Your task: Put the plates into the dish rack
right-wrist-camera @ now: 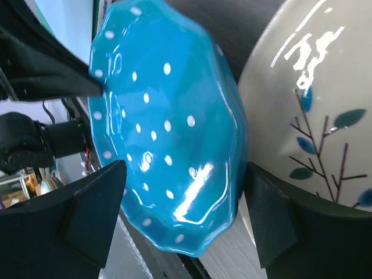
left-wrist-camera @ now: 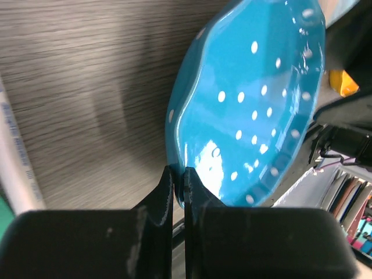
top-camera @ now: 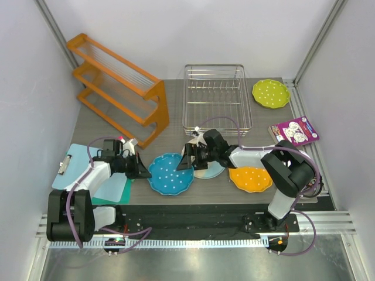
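The blue dotted plate [top-camera: 170, 174] is held tilted above the table's front centre. My left gripper [top-camera: 142, 170] is shut on its left rim; in the left wrist view the jaws [left-wrist-camera: 178, 180] pinch the scalloped edge of the blue plate [left-wrist-camera: 256, 99]. My right gripper [top-camera: 186, 159] stands open at the plate's right side, and the blue plate [right-wrist-camera: 168, 133] fills the gap between its fingers [right-wrist-camera: 185, 174]. The cream leaf-sprig plate [top-camera: 212, 170] [right-wrist-camera: 314, 99] lies just right of it, partly under the right arm. The orange plate [top-camera: 251, 178] is at the front right, the lime-green plate [top-camera: 270, 93] at the back right. The dish rack [top-camera: 215, 99] holds no plates.
An orange slatted two-tier shelf [top-camera: 120, 88] stands at the back left. A light-blue clipboard [top-camera: 70, 167] and a green mat [top-camera: 114, 190] lie under the left arm. A purple booklet [top-camera: 294, 131] lies by the right edge.
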`<action>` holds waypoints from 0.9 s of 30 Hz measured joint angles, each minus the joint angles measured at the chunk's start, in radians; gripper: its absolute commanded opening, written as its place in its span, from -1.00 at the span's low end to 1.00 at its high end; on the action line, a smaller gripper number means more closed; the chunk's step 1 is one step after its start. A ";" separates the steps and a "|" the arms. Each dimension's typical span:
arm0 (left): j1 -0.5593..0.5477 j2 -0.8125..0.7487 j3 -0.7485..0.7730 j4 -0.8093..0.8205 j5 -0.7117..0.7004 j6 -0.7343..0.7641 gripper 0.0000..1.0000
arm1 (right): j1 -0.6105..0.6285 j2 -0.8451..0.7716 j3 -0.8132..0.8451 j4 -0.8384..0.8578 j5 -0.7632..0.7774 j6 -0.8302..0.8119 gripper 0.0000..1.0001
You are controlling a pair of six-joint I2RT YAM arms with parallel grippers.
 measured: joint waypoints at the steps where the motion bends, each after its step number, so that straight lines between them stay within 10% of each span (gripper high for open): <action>1: 0.010 0.010 0.000 0.001 0.005 0.004 -1.00 | 0.006 0.000 -0.007 0.005 -0.002 0.000 0.49; 8: 0.027 0.031 0.000 0.000 0.005 0.029 -1.00 | 0.017 0.002 -0.021 -0.013 0.016 -0.041 -0.28; 14: 0.034 0.053 0.000 0.003 -0.003 0.038 -1.00 | 0.015 0.002 -0.021 -0.047 0.023 -0.062 -0.36; 17: 0.034 0.063 0.000 0.004 -0.008 0.039 -1.00 | 0.015 0.002 -0.013 -0.049 0.016 -0.062 -0.97; 20: 0.035 0.065 0.000 0.003 -0.017 0.041 -1.00 | 0.014 0.002 0.008 -0.069 0.010 -0.068 -0.98; 27: 0.034 0.033 0.002 0.000 -0.037 0.024 -0.08 | 0.013 -0.010 0.118 -0.197 -0.029 -0.172 -0.98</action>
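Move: The blue plate is between the hands: its middle lies about 9 cm right of the left hand and level with it, and some 4 cm left and 3 cm back of the right hand, roughly 2 cm below both. From the right hand, the branch plate is about 7 cm right and 2 cm ahead, and the orange plate about 24 cm right and 3 cm back. The white marker lies some 4 cm left and 2 cm ahead of the left hand. The right hand's open fingers close on the blue plate's right rim, one finger inside and one outside, while the hand dips about 2 cm; keeping hold, it then lifts some 3 cm with a slight turn. The left hand's shut fingertips stay against the left rim, easing down and left about 1 cm, then part at the end to straddle that rim. ##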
